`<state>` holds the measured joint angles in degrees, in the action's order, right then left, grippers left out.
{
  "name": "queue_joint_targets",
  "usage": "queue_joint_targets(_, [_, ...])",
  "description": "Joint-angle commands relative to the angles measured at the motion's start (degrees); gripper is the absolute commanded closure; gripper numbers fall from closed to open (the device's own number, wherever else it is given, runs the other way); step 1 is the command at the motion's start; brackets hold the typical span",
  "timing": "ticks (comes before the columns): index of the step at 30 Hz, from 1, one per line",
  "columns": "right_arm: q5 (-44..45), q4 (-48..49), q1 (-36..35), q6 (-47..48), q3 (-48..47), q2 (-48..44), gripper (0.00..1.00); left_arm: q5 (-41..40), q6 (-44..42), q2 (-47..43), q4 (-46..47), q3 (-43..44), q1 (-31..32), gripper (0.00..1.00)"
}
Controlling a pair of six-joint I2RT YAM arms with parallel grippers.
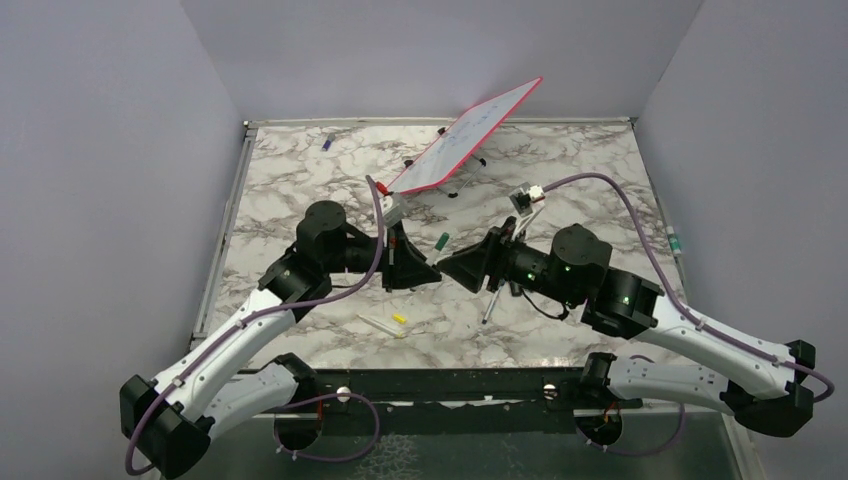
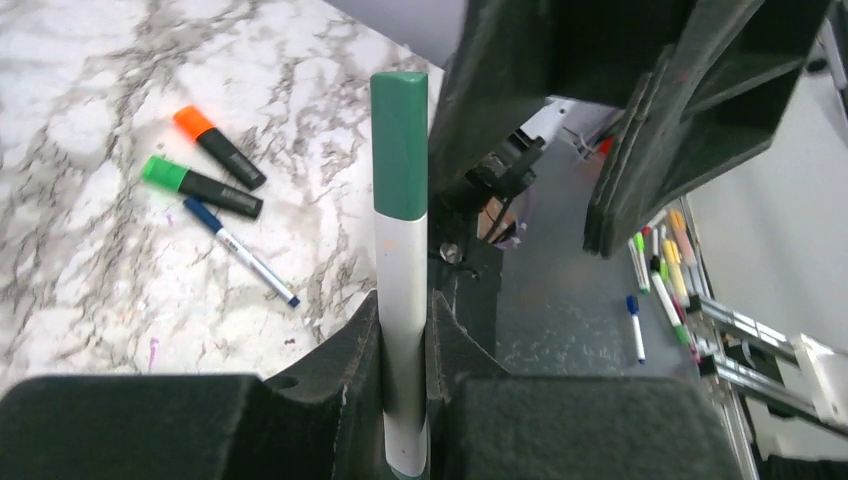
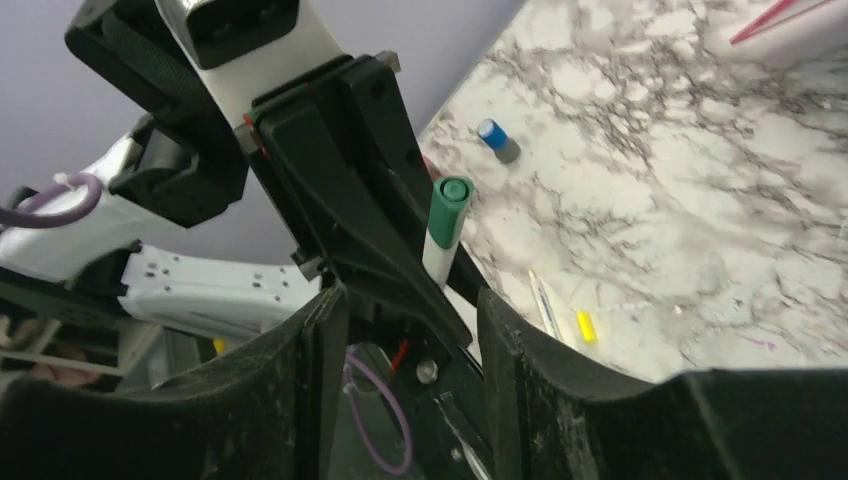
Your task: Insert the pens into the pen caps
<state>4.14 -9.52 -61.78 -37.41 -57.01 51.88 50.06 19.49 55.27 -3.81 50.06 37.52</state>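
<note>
My left gripper is shut on a thin white-barrelled pen. The pen stands out past the fingertips, and a green pen cap sits on its far end. In the right wrist view the same green-capped pen rises beside the left gripper's dark fingers. My right gripper faces it just short of the pen, jaws apart with nothing between them. From above, the two grippers meet tip to tip mid-table, left gripper and right gripper, with the green cap just above them.
An orange highlighter, a green highlighter and a thin blue-ended pen lie together on the marble. A yellow cap lies by a white pen. A blue cap sits far left. A red-edged whiteboard leans at the back.
</note>
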Motion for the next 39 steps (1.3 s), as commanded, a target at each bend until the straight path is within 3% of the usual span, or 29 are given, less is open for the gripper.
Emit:
queue_joint_targets(1, [5.6,-7.6,-1.1,-1.1,-2.7,-1.8,0.39,-5.2,5.2,-6.8,8.2,-8.7,-1.0,1.0])
queue_joint_targets(5, [7.5,-8.3,-1.0,-1.3,-3.5,-3.8,0.28,-6.9,7.2,-9.9,7.8,-14.2,-0.9,1.0])
queue_joint_targets(8, [7.5,-9.5,-1.1,-1.5,-3.8,-5.3,0.27,-9.4,8.9,-9.9,7.8,-17.3,-0.8,1.0])
queue_joint_targets(10, [7.4,-10.2,-1.1,-1.8,-3.5,-6.5,0.27,-15.4,10.7,-9.0,7.8,-19.1,0.4,1.0])
queue_joint_targets(14, [7.6,-10.3,-1.1,-2.9,-1.4,-9.7,0.27,-37.9,14.5,-7.8,9.0,-22.9,7.0,1.0])
queue_joint_targets(17, [8.1,-10.3,-1.1,-3.8,0.0,-11.8,0.28,-44.5,18.3,-4.3,14.5,-25.2,10.1,1.0])
queue_joint_targets(20, [9.4,-10.6,-1.1,-4.4,1.3,-13.2,0.28,-46.9,21.7,1.7,19.1,-26.0,10.5,0.96])
queue_joint_targets(29, [9.4,-13.3,-1.1,-6.1,1.6,-13.1,0.28,-52.7,29.0,18.3,21.3,-22.1,11.1,0.9])
queue_joint_targets(39, [7.8,-16.7,-1.1,-8.0,1.7,-14.4,0.28,-52.6,32.9,22.2,23.0,-20.5,11.2,0.54])
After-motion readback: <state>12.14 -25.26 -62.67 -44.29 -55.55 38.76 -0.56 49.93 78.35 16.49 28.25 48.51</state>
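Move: The left hand already holds the green-capped pen. The bare table spot it is taken to lies some 29 cm below that hand, about 9 cm ahead and 2 cm to its right. The blue pen lies about 11 cm to the right of that spot, level with it; the yellow cap is roughly 9 cm to the left of the spot and 5 cm nearer. From the right hand, the spot is about 8 cm ahead and 30 cm below. The left fingers keep hold of the green-capped pen down to just above the bare table between yellow cap and blue pen, then open and let go of it. That hand sinks about 24 cm and goes some 8 cm forward, swinging counter-clockwise by around 45 degrees and tipping its fingers down. The right hand, already clear of the pen, opens wider and backs off about 7 cm to its right. ##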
